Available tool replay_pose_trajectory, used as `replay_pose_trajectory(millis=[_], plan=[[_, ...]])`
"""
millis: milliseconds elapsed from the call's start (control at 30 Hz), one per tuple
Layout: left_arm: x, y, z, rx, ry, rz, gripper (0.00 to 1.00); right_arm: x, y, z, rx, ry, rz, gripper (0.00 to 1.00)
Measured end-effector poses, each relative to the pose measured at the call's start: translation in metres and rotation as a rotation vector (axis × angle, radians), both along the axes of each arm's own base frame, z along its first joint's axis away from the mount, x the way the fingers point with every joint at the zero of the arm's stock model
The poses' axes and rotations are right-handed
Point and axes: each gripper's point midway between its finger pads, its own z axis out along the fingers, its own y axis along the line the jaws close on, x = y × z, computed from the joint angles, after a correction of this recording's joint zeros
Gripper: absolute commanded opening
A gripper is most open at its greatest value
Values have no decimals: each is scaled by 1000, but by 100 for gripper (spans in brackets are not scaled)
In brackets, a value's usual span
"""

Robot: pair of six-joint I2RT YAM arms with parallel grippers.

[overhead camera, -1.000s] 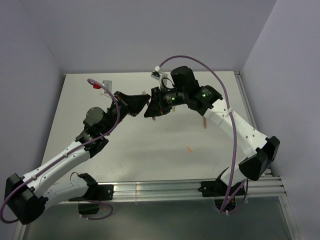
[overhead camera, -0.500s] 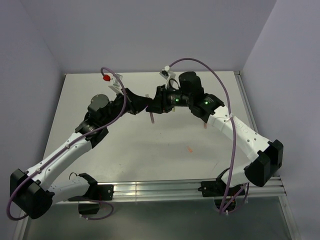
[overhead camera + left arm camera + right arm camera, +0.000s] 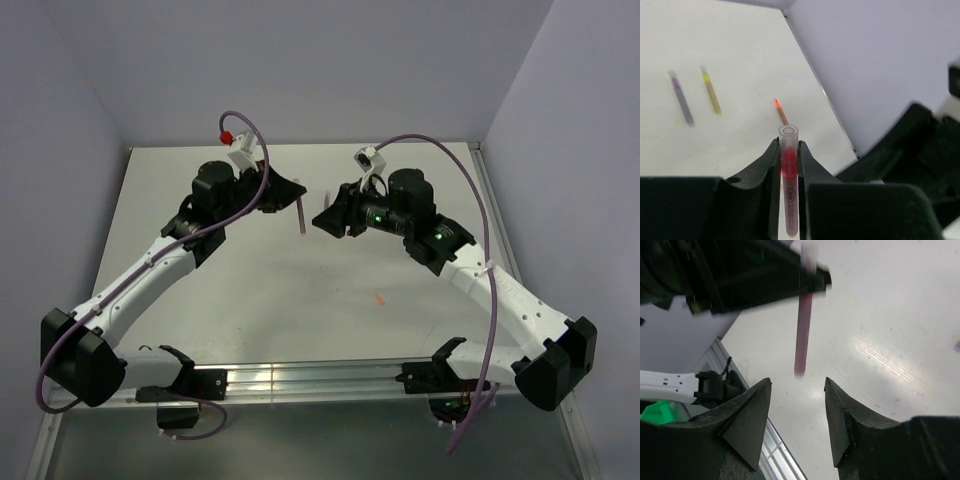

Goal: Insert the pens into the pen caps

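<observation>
My left gripper (image 3: 788, 145) is shut on a pink-red pen (image 3: 790, 200) whose pale see-through cap (image 3: 788, 133) sits on the held end. From above, this pen (image 3: 302, 215) hangs down from the left gripper (image 3: 298, 196) over the table's back middle. Just to its right my right gripper (image 3: 320, 221) stands open and apart from it. In the right wrist view the pen (image 3: 802, 330) ends a little above the right gripper (image 3: 797, 384). A purple pen (image 3: 682, 99), a yellow pen (image 3: 711, 91) and an orange-red pen (image 3: 781, 112) lie on the table.
A small orange piece (image 3: 379, 298) lies on the white table (image 3: 250, 290) in front of the right arm. The purple walls close the back and both sides. A metal rail (image 3: 320, 380) runs along the near edge.
The right gripper has opened, let go of the pink-red pen and drawn back to the right. The left gripper has kept the pen and swung up and back.
</observation>
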Motion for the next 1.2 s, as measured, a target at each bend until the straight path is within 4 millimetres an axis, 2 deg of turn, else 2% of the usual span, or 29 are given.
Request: replay_pose_trajectory(millis=[100,167,233,267,367,500,600,667,767,800,1000,1133,1200], plan=[[26,7,-1,45,-17,61,0,-5,-17,-8,-24,2,-67,56],[46,9,-6,88,-26,102,0,-6,-29,-4,-32,-6,-126,56],[71,9,-20,148,-18,137,0,-7,-41,4,-27,-23,-187,57],[82,9,-31,180,-10,152,0,-7,-46,7,-27,-28,-214,57],[110,9,-82,294,47,184,0,-6,-64,7,-49,-24,-300,57],[134,11,-155,418,152,206,0,-2,-81,-8,-111,17,-393,58],[147,13,-195,461,215,211,0,-1,-91,-16,-143,38,-441,60],[157,12,-211,477,239,214,0,-1,-96,-17,-145,41,-465,65],[179,8,-220,484,240,221,0,-2,-104,-20,-136,48,-492,70],[185,7,-221,485,234,225,0,-2,-107,-23,-131,54,-502,78],[196,4,-228,502,234,228,0,4,-133,-35,-101,97,-580,100],[202,3,-239,519,245,228,3,8,-140,-34,-76,113,-588,100],[201,5,-248,536,262,228,8,9,-141,-35,-65,122,-583,100]])
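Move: The left gripper holds the capped pink pen; the free table spot for it lies about 20 cm ahead, straight on and some 29 cm below. The capped purple pen lies about 19 cm ahead and 8 cm right of this gripper, the capped yellow pen about 20 cm ahead and 15 cm right. From the empty right gripper the orange pen lies about 14 cm ahead, 26 cm right and 28 cm below; the orange cap, 7 cm back and 16 cm right. Bring the left gripper down about 25 cm and forward some 20 cm, reaching forward first and then sinking steeply to the table left of the purple pen, rolling the wrist some 30 degrees left side up, tipping it down slightly and keeping the pink pen pinched. Meanwhile draw the right gripper about 14 cm right, away from the pink pen and towards the orange pen, turn it clockwise and open it from half to fully wide. ##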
